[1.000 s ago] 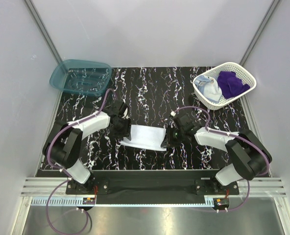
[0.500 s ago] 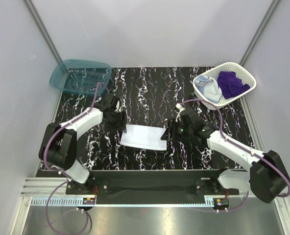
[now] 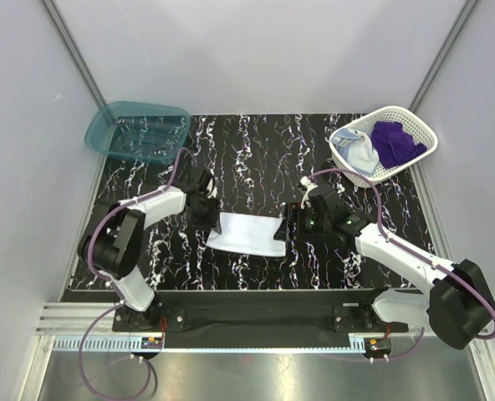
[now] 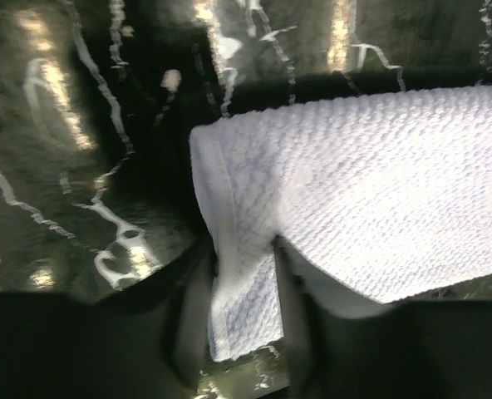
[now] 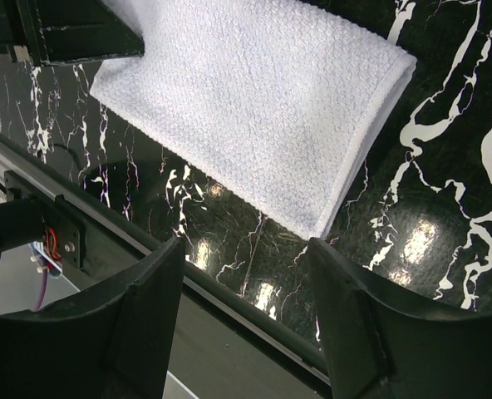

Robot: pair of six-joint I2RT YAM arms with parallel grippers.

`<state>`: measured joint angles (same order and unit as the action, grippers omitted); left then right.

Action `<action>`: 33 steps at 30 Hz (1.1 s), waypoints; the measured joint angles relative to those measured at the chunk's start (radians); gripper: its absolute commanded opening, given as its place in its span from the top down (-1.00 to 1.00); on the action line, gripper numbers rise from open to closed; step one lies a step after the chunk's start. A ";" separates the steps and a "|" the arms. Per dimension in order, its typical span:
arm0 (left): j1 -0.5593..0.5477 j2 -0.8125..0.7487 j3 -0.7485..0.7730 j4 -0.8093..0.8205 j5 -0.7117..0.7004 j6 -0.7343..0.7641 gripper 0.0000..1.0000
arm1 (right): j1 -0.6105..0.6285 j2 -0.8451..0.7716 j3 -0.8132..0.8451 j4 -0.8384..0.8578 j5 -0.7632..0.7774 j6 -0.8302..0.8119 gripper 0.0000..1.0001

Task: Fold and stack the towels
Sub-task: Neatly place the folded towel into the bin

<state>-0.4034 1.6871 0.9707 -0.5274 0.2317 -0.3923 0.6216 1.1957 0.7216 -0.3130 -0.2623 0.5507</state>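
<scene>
A folded white towel [image 3: 246, 236] lies flat on the black marbled table, in front of both arms. My left gripper [image 3: 207, 214] is at its left end. In the left wrist view the jaws [image 4: 242, 274] are shut on a narrow strip of the white towel's [image 4: 371, 183] edge. My right gripper [image 3: 293, 224] hovers just off the towel's right end. It stands open [image 5: 246, 249] with nothing between its fingers, the white towel's [image 5: 254, 91] corner just ahead. The purple towel [image 3: 395, 140] and the light blue towel [image 3: 358, 154] lie crumpled in the basket.
The white mesh basket [image 3: 418, 125] stands at the back right corner. A teal translucent bin [image 3: 105, 138] sits at the back left. The table's near edge and a metal rail [image 5: 80, 274] run just below the right gripper.
My left gripper has moved down to the towel's left edge and closed on it. My right gripper let go of the right edge, backed off and opened wider.
</scene>
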 measured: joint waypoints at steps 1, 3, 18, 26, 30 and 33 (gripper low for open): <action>-0.010 0.005 0.000 0.006 0.004 -0.002 0.68 | 0.000 0.000 0.000 0.000 0.000 -0.002 -0.36; -0.026 0.015 0.004 0.010 0.016 -0.010 0.92 | 0.000 0.000 0.000 0.000 0.000 -0.005 -0.49; -0.040 0.203 0.544 -0.293 -0.267 0.020 1.00 | 0.000 -0.006 0.084 -0.053 0.073 -0.016 -0.99; 0.049 0.449 0.991 -0.450 -0.547 0.143 1.00 | 0.000 0.018 0.182 -0.062 0.097 -0.037 -0.99; 0.122 0.573 1.215 -0.482 -0.642 0.224 1.00 | 0.000 0.074 0.238 -0.068 0.103 -0.067 -0.99; 0.180 0.613 1.320 -0.471 -0.679 0.278 1.00 | 0.000 0.126 0.278 -0.075 0.113 -0.093 -0.99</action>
<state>-0.2230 2.2997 2.2906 -0.9981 -0.4473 -0.1139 0.6216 1.3212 1.0000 -0.3878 -0.1497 0.4580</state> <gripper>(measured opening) 0.034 0.994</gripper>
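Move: The folded white towel lies flat on the table under my left hand, its left end between my still-open fingers; its middle is about 8 cm to my right and 2 cm back, about a centimetre lower. The teal bin's middle is roughly 31 cm ahead and 25 cm left of my left hand, some 3 cm higher. From my raised right hand, the towel's middle lies around 7 cm left, 3 cm ahead and 10 cm below. I slip my left hand a couple of centimetres right and shut its fingers, pinching the towel's left end. Then I lift and sweep it forward about 27 cm, curving left to the teal bin as I climb some 13 cm and swing the fingertips forward and left. My right hand opens wide and eases about 6 cm forward and nearly as far up. ##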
